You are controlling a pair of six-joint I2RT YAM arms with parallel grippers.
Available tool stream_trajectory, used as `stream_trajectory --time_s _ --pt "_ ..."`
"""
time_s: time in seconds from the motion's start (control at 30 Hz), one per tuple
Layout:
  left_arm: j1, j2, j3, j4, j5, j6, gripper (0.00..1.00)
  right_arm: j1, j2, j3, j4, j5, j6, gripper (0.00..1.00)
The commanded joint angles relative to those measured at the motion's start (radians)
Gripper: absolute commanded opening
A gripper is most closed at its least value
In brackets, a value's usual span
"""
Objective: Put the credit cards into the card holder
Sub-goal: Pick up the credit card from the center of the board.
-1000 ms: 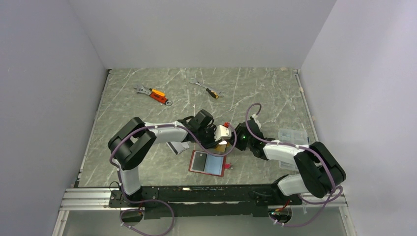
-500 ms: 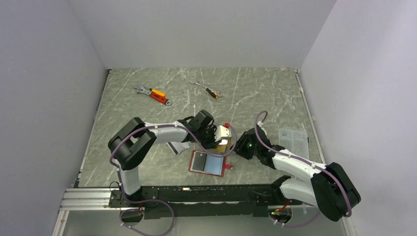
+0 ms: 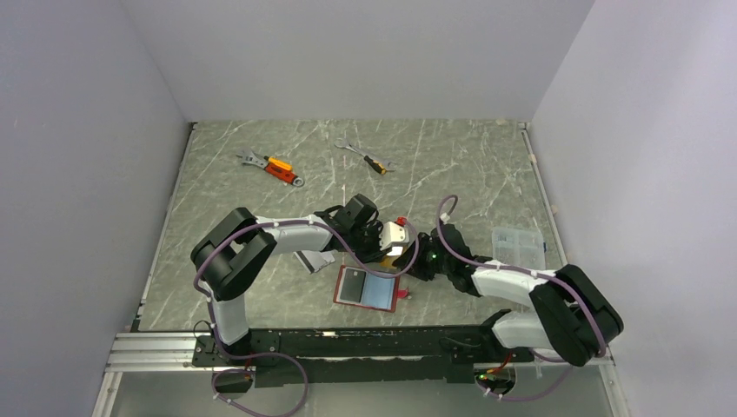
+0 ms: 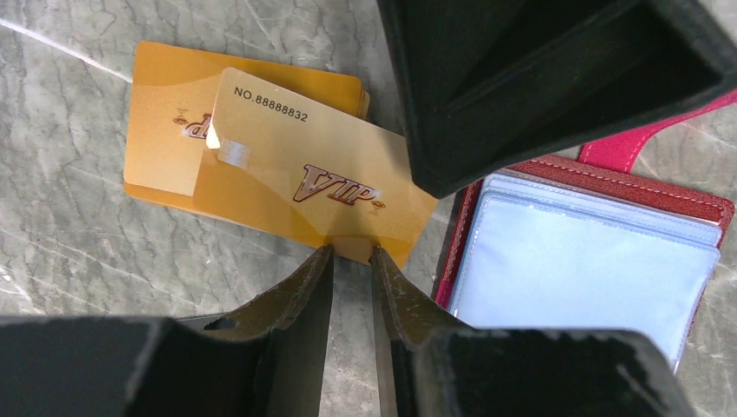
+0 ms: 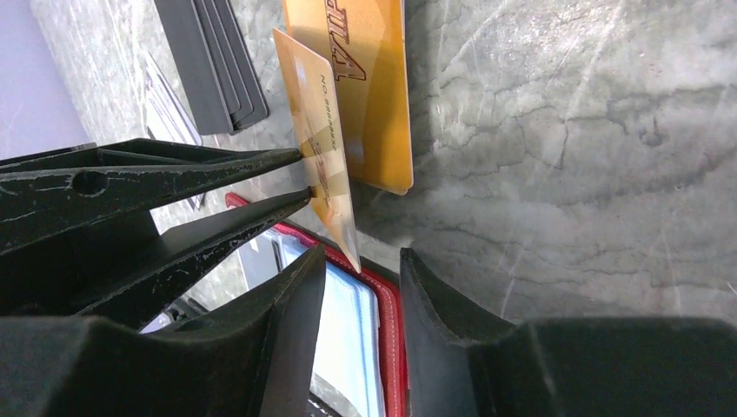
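Note:
My left gripper (image 4: 352, 250) is shut on the edge of an orange-gold credit card (image 4: 295, 174), which it holds tilted up off the table. A second gold card (image 4: 165, 130) lies flat beneath it. The red card holder (image 4: 582, 278) lies open beside them, pale blue pockets up. In the right wrist view my right gripper (image 5: 361, 256) is open over the holder (image 5: 391, 321). The held card's (image 5: 326, 148) lower corner reaches the mouth of its jaws without being clamped. From above, both grippers meet just above the holder (image 3: 369, 289).
A stack of dark grey cards (image 5: 213, 61) lies on the table to the left of the gold ones. Two wrenches (image 3: 271, 165) (image 3: 369, 159) lie far back. A clear plastic box (image 3: 519, 241) sits at the right.
My right gripper drew back to the right, then came in again toward the held card. The left gripper and its card have stayed put.

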Motion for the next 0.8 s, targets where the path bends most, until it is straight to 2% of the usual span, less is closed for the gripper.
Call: stream_trajectory --time_s 0.0,0.4,0.5,0.63,0.77 --pt "-0.008 0.005 -0.014 -0.039 0.005 0.014 0.28 0.005 0.039 0.002 0.091 -0.016 0.000 0.39" --pt "-0.007 -0.001 -0.012 -0.045 0.020 0.015 0.28 0.008 0.143 0.027 0.178 -0.025 0.000 0.27" --pt "0.003 -0.012 -0.001 -0.058 0.035 0.013 0.27 0.009 0.128 0.015 0.204 -0.027 0.001 0.13" --pt "0.061 -0.068 0.025 -0.094 0.084 -0.007 0.29 0.011 0.068 0.008 0.167 -0.023 -0.022 0.01" --pt "0.142 -0.138 0.054 -0.161 0.152 -0.011 0.32 0.010 0.004 -0.005 0.146 -0.034 -0.048 0.00"
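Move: The raised VIP card's middle lies about 4 cm ahead of the right hand and 2 cm to its left, about level in height; its near end is between the open fingers. The gold card pile lies some 6 cm ahead and 1 cm left, 2 cm lower. The card holder is about 9 cm left and 6 cm back, the black cards some 10 cm left and 7 cm ahead. From the left hand the raised card is 3 cm right and 1 cm ahead. Right hand eases about 2 cm forward-left, pinches the card and lifts about 2 cm; left hand withdraws leftward. ##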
